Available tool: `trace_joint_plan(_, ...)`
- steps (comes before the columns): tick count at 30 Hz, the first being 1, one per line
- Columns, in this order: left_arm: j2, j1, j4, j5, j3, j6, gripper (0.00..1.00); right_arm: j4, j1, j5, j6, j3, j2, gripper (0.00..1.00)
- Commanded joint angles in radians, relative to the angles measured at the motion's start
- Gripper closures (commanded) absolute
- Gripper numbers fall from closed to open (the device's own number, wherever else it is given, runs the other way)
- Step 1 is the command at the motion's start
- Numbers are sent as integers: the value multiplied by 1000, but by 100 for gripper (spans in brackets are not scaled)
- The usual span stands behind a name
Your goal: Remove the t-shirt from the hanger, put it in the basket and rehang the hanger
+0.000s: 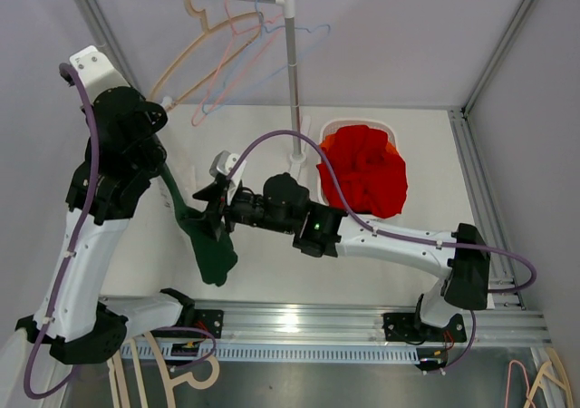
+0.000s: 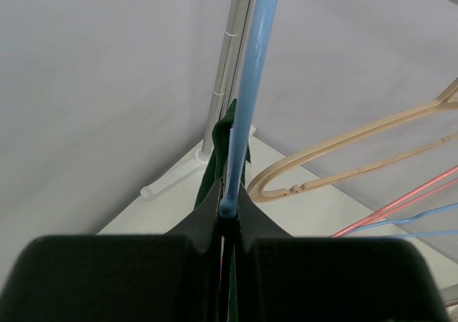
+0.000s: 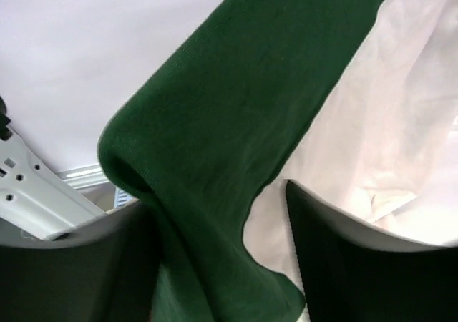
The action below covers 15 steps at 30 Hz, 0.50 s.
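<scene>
A dark green t-shirt (image 1: 207,240) hangs from a blue hanger (image 2: 247,86) above the table. My left gripper (image 1: 122,99) is shut on the hanger's blue rod, which sticks up from between its fingertips in the left wrist view (image 2: 232,202). A strip of the shirt (image 2: 220,147) shows beside the rod. My right gripper (image 1: 215,210) is at the shirt's right side. In the right wrist view the gripper (image 3: 222,222) is open, with a fold of the shirt (image 3: 236,122) hanging between its jaws. The hanger is hidden in the top view.
A clothes rack with a silver upright pole (image 1: 292,72) stands at the back and carries tan (image 1: 195,50), pink and blue hangers. A white basket (image 1: 340,125) of red clothes (image 1: 362,168) sits at the right. More tan hangers (image 1: 172,372) lie below the near rail.
</scene>
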Motion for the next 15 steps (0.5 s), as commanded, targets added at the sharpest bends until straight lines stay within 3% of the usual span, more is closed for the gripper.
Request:
trace_joint_plan(1, -29, -11, 108, -6, 1, 10, 99, 48, 12, 71, -5, 46, 11, 40)
trace_joint_plan(2, -26, -11, 118, -9, -2, 31, 99, 37, 13, 72, -3, 42, 9, 48)
trace_joint_plan(4, -22, -11, 159, -18, -4, 58, 99, 22, 18, 82, 10, 39, 6, 82)
trace_joint_plan(5, -20, -11, 171, -18, -10, 76, 99, 13, 21, 83, 15, 35, 0, 84)
trace_joint_plan(7, -13, -11, 215, -18, -24, 93, 99, -2, 32, 91, 20, 21, -14, 100)
trace_joint_plan(10, -3, 5, 248, 2, -56, 93, 99, -10, 50, 112, 12, -10, -40, 100)
trace_joint_plan(15, 53, 90, 164, 114, -65, -39, 99, -52, 70, 118, 4, -39, -120, 100)
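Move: The green sleeve of the t-shirt already hangs between the right hand's open fingers, within about a centimetre of their closing point. From the right hand, the shirt's white body drapes about 8 cm ahead, 8 cm left and 8 cm lower. The blue hanger in the left fingers is about 14 cm ahead, 13 cm left and 12 cm higher. From the left hand, the sleeve lies some 14 cm back, 13 cm right and 12 cm down. Around the green sleeve the right fingers shut from about two-thirds open and pinch it between their tips, the hand nearly in place, easing only about 1 cm back and down, with no real turn. The left hand keeps its grip on the blue hanger, lifts about 1 cm and sinks again while going roughly 2.5 cm forward, away from the right hand. ##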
